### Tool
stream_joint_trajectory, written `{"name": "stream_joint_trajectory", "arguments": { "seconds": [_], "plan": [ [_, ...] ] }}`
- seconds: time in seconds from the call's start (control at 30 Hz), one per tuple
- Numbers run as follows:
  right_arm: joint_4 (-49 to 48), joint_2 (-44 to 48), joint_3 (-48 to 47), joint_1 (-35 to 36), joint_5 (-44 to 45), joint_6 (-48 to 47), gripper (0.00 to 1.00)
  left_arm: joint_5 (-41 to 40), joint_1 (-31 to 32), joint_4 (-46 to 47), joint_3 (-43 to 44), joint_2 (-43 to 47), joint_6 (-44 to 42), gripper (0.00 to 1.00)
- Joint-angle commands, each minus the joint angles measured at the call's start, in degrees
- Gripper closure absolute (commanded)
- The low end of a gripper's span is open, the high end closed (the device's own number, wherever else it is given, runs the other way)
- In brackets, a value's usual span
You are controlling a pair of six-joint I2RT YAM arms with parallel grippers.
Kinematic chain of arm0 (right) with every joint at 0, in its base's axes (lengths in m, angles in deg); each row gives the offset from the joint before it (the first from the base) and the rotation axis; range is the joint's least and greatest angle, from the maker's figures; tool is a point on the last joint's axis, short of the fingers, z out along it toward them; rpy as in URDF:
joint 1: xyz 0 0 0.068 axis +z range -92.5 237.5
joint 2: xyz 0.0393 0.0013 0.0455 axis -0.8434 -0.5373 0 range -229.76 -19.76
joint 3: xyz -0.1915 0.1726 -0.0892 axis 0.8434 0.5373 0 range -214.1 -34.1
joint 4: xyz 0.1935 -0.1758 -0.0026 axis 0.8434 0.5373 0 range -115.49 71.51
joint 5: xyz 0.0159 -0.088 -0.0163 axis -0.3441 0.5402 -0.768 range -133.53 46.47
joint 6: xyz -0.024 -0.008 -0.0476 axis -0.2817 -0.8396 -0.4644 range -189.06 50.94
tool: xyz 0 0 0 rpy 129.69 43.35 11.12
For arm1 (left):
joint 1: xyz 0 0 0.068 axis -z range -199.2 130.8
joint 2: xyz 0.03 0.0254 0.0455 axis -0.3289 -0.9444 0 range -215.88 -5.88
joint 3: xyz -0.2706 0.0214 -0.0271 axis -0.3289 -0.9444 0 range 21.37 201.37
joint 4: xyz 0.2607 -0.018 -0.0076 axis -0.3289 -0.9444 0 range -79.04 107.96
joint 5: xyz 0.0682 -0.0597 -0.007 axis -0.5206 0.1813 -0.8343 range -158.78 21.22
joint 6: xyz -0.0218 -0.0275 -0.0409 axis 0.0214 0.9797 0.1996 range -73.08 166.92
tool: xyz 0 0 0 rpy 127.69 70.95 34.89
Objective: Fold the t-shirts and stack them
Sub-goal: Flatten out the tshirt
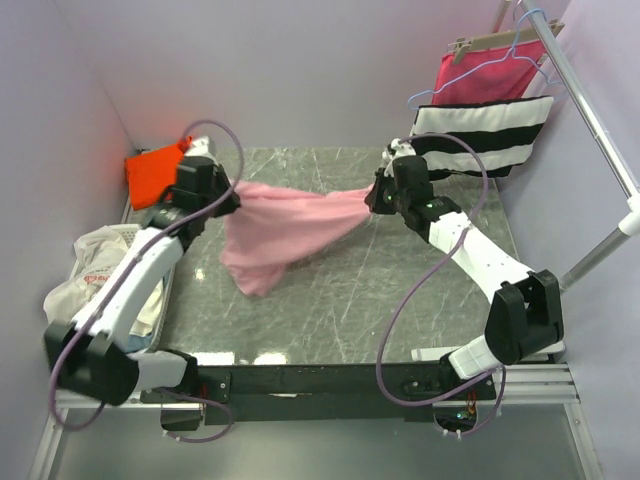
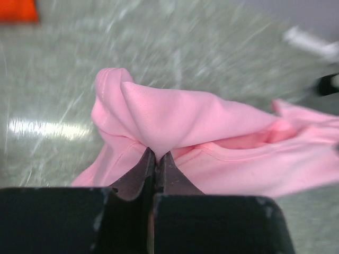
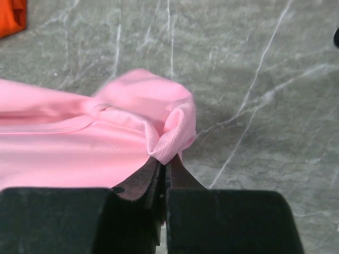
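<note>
A light pink t-shirt [image 1: 285, 230] hangs stretched between my two grippers over the middle of the grey marble table, its lower part drooping to the surface. My left gripper [image 1: 232, 196] is shut on its left edge, the cloth pinched between the dark fingertips [image 2: 157, 154]. At the shirt's right end my right gripper [image 1: 374, 198] is shut on a bunched fold [image 3: 172, 138]. The bright orange t-shirt [image 1: 157, 172] lies folded at the table's far left corner, also showing as orange t-shirt [image 2: 16, 9] in the left wrist view and orange t-shirt [image 3: 9, 18] in the right wrist view.
A black-and-white striped cloth [image 1: 482, 138] and a magenta cloth [image 1: 488, 78] on a hanger hang from a rail [image 1: 590, 110] at the back right. A crumpled white bag [image 1: 85, 270] lies at the left edge beside the left arm. Purple walls close in the table.
</note>
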Motion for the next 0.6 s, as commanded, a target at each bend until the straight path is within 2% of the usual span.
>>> {"name": "stream_joint_trajectory", "arguments": {
  "seconds": [0.0, 0.2, 0.27, 0.3, 0.37, 0.4, 0.43, 0.5, 0.57],
  "plan": [
    [2.84, 4.81, -5.81, -0.86, 0.73, -3.05, 1.0, 3.52, -0.03, -5.45, 6.77, 6.97, -2.2, 0.99],
    [7.33, 7.18, -6.88, -0.69, -3.05, -4.46, 1.0, 25.57, 0.06, -7.65, 3.28, 15.76, -3.52, 0.98],
    [7.33, 8.49, -2.94, -0.78, -2.18, -4.11, 1.0, 28.83, 0.41, -8.28, 0.38, 17.78, -2.99, 0.87],
    [6.98, 9.11, -1.26, -0.78, -1.05, -3.5, 1.0, 30.85, 0.67, -8.28, -2.94, 18.4, -2.73, 0.71],
    [6.45, 10.61, 2.95, -0.77, 0.27, -2.88, 1.0, 31.74, 1.28, -8.89, -5.95, 19.54, -2.72, 0.62],
    [6.28, 10.87, 4.11, -0.78, 0.72, -2.44, 1.0, 31.49, 1.46, -9.07, -8.05, 19.72, -2.72, 0.44],
    [6.19, 11.31, 5.08, -0.78, 1.24, -2.26, 1.0, 30.87, 1.64, -8.89, -8.68, 19.72, -2.81, 0.31],
    [6.54, 11.75, 6.57, -0.78, 1.86, -1.82, 1.0, 29.21, 1.73, -9.42, -8.86, 19.2, -2.64, 0.23],
    [6.45, 12.46, 7.37, -0.78, 2.13, -1.73, 1.0, 25.17, 1.73, -8.19, -8.86, 18.76, -1.85, 0.22]
  ]
}}
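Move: The t-shirt is stretched between both closed grippers. Its middle lies about 9 cm right, 5 back and 9 below the left hand, and about 16 cm left, 4 back and 6 below the right hand. From the left hand, its hanging lower edge is some 12 cm back, 2 right and 19 down; the orange cloth 10 ahead, 17 left and 19 down; the laundry basket 16 back, 28 left and 15 down. The t-shirt is flicked upward and drawn back by both hands, then lowered. The left hand swings up about 12 cm, pulls back some 12 cm and a little right, turning clockwise, then sinks while opening wide to let go of its end. The right keeps its pinch, rising about 6 cm, then dropping level again while drawing back some 5 cm and slightly right. ##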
